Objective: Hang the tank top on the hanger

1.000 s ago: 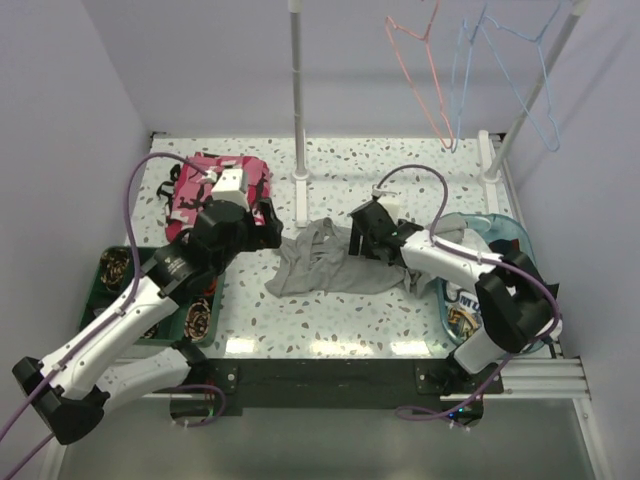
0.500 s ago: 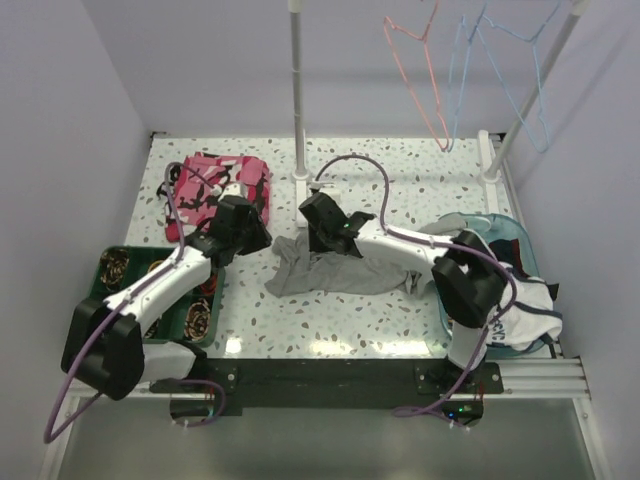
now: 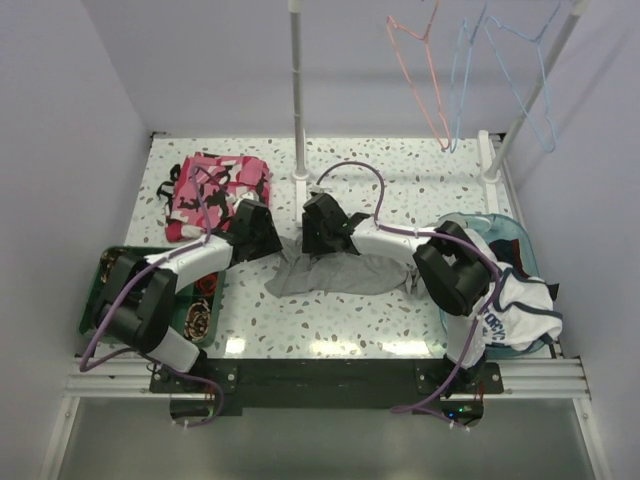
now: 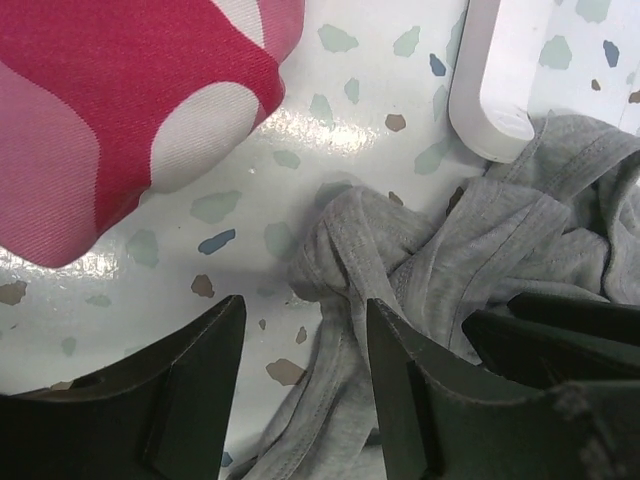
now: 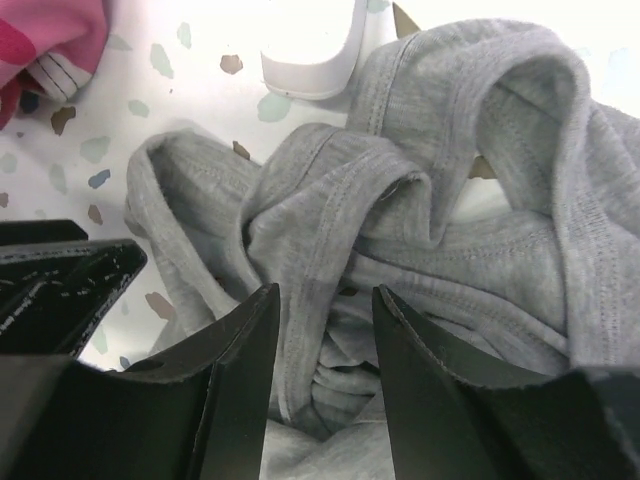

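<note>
The grey tank top (image 3: 335, 272) lies crumpled on the speckled table in the middle. My left gripper (image 3: 268, 240) is at its upper left end, open. In the left wrist view (image 4: 305, 340) the jaws stand on either side of a grey strap (image 4: 340, 300). My right gripper (image 3: 312, 240) is just right of it, open. In the right wrist view (image 5: 325, 320) a fold of the tank top (image 5: 320, 220) lies between its jaws. The pink-red hanger (image 3: 420, 75) hangs from the rail at the back right, far from both grippers.
A pink patterned garment (image 3: 215, 190) lies back left. The rack pole (image 3: 296, 90) stands on a white foot (image 4: 500, 70) beside the tank top. Light blue hangers (image 3: 530, 80) hang by the pink one. A green tray (image 3: 110, 265) is left, a blue basket (image 3: 515, 235) with a white garment right.
Both grippers have moved in to the tank top's upper left end. The right one came left from the middle of the garment. The left one came lower and to the right.
</note>
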Action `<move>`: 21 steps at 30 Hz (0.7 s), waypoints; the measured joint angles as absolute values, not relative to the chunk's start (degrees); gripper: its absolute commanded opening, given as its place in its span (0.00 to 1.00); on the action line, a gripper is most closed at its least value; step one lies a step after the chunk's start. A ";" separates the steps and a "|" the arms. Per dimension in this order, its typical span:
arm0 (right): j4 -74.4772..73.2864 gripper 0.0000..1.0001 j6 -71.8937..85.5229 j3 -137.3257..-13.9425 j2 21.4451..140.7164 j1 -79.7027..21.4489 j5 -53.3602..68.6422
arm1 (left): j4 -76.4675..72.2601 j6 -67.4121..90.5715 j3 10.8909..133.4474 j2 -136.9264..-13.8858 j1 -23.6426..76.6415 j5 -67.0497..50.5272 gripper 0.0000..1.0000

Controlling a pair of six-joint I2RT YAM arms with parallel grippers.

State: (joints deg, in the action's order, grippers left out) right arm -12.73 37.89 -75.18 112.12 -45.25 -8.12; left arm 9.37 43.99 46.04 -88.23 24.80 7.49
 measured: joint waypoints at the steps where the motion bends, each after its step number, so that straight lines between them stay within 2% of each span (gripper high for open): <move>1: -12.34 0.44 38.00 -74.85 112.12 -45.32 -7.92 | 8.97 44.03 46.04 -88.44 24.80 7.55 0.56; 4: -12.25 0.44 38.37 -74.26 112.14 -45.36 -7.62 | 7.05 44.23 46.04 -89.21 24.82 7.66 0.52; 8: -11.62 0.43 38.72 -74.19 112.14 -45.36 -6.87 | 5.26 44.45 46.02 -91.13 24.82 7.62 0.42; 13: -10.87 0.43 39.00 -74.24 112.66 -45.39 -6.09 | 4.10 44.56 45.76 -91.94 24.82 7.18 0.36; 16: -11.07 0.42 39.03 -74.72 113.73 -45.50 -5.93 | 3.81 44.60 45.60 -91.94 24.82 6.98 0.25; 17: -11.20 0.42 39.05 -75.24 114.37 -45.54 -5.93 | 3.79 44.60 45.54 -91.94 24.82 6.94 0.18; 19: -11.22 0.42 39.07 -76.01 115.15 -45.58 -5.93 | 3.75 44.88 45.43 -91.94 24.82 6.81 0.08; 20: -11.16 0.41 39.13 -76.16 115.18 -45.63 -5.93 | 3.73 44.91 45.39 -91.94 24.82 6.74 0.00; 21: -11.16 0.35 39.24 -76.16 115.18 -45.65 -5.96 | 3.73 44.97 45.32 -91.92 24.82 6.74 0.00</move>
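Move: The tank top's rumpled left tip lies just under the left hand, about 1 cm ahead, 1 cm right and 2 cm below. From the left hand, the white stand foot is roughly 14 cm ahead and 8 cm right, the pink bundle some 17 cm ahead and 16 cm left. The right hand's tank top fold is about 1 cm ahead, 1 cm left and 2 cm below. Left fingers, easing about 1.5 cm down and forward, close on the tip; right, open, sinks 1.5 cm, shifting left. ##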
